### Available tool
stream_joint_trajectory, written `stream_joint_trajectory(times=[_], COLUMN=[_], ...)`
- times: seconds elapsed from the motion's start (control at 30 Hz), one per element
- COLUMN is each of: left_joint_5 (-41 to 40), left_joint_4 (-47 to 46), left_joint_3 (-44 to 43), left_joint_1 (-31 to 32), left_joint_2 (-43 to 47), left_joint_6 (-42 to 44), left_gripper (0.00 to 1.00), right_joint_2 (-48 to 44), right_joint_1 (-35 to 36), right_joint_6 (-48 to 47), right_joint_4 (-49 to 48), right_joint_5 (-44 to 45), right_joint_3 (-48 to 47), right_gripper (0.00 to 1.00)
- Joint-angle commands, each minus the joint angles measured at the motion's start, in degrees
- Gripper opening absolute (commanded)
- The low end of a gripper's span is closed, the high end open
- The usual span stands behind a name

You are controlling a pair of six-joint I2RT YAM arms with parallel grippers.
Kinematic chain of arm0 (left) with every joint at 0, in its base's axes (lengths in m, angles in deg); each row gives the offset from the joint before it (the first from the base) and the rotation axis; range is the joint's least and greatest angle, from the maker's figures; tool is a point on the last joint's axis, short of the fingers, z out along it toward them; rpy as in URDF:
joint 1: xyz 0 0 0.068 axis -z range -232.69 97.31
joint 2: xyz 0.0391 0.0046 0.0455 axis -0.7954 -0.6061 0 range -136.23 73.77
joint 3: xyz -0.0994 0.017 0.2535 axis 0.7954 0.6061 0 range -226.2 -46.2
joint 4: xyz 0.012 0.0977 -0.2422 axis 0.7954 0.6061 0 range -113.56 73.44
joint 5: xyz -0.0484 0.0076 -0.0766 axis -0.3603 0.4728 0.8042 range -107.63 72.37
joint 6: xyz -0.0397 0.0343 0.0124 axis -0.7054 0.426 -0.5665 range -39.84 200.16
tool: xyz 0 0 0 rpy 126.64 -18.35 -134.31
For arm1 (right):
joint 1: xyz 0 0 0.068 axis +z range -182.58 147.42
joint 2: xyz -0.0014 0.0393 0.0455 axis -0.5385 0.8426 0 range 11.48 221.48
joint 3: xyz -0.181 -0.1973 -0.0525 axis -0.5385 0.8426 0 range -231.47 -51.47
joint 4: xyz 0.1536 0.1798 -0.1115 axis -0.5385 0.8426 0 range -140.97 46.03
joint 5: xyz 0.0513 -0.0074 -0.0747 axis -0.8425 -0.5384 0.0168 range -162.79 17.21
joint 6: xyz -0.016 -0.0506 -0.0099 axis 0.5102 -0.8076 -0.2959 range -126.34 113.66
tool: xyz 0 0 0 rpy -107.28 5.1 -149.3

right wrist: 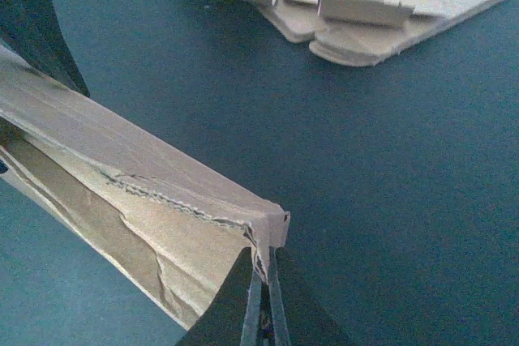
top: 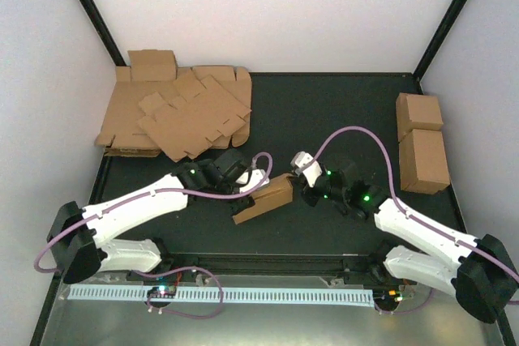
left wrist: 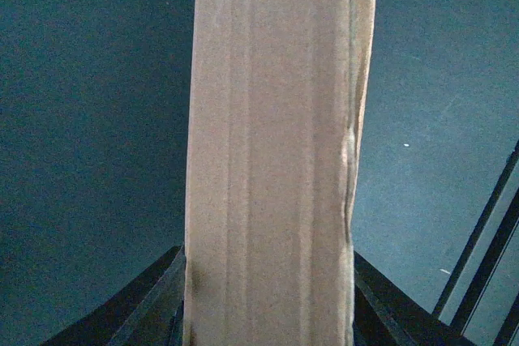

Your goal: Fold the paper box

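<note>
The paper box (top: 266, 198) is a long brown cardboard piece held slantwise above the middle of the dark mat. My left gripper (top: 248, 190) straddles its left part. In the left wrist view the box (left wrist: 272, 151) runs up the frame, and my left gripper (left wrist: 269, 293) is shut on it, a black finger (left wrist: 154, 305) pressed against each long side. My right gripper (top: 297, 181) meets the box's right end. In the right wrist view the box (right wrist: 122, 176) shows a torn, creased seam, and my right gripper (right wrist: 266, 269) is shut on the thin flap at its end corner.
A heap of flat brown cardboard sheets (top: 178, 115) fills the back left and also shows as the heap (right wrist: 357, 6) in the right wrist view. Two brown cardboard cuboids (top: 422, 143) stand at the right edge. A white perforated strip (top: 219, 293) runs along the near edge.
</note>
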Motion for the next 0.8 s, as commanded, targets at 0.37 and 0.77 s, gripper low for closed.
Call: stream_joint_trajectory(times=[0.37, 0.77], left_joint_5=[-3.23, -1.63], left_joint_4=[-7.87, -12.34], left_joint_3=[2.14, 4.36], left_joint_1=[4.27, 4.44], left_joint_2=[-5.99, -3.90], left_joint_6=[-6.91, -8.66], left_gripper=[0.51, 0.92], right_joint_2=[1.13, -1.00], right_joint_1=[0.05, 0.23], right_joint_6=[13.26, 13.85], right_joint_4=[8.84, 7.84], right_joint_5=[-2.97, -4.74], right_joint_3=[-4.02, -1.18], right_gripper=[0.03, 0.03])
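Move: The paper box is already between my left fingers near its left end; its middle lies about 6 cm to the right of that hand, 2 cm ahead and 2 cm below. From my right hand, shut on a cardboard edge at the box's right end, that middle is some 8 cm left, 4 cm back and 3 cm down. The stack of flat cardboard lies roughly 28 cm ahead and 17 cm left of my left hand, about 9 cm lower. I lower the box: my left hand sinks nearly 4 cm while easing about 2 cm right, then spreads its fingers wide and lets go of the box, staying astride it. My right hand keeps its pinch on the right-end edge, goes down and then back, about 2 cm each way, and tips its fingers some 15 degrees further down. ##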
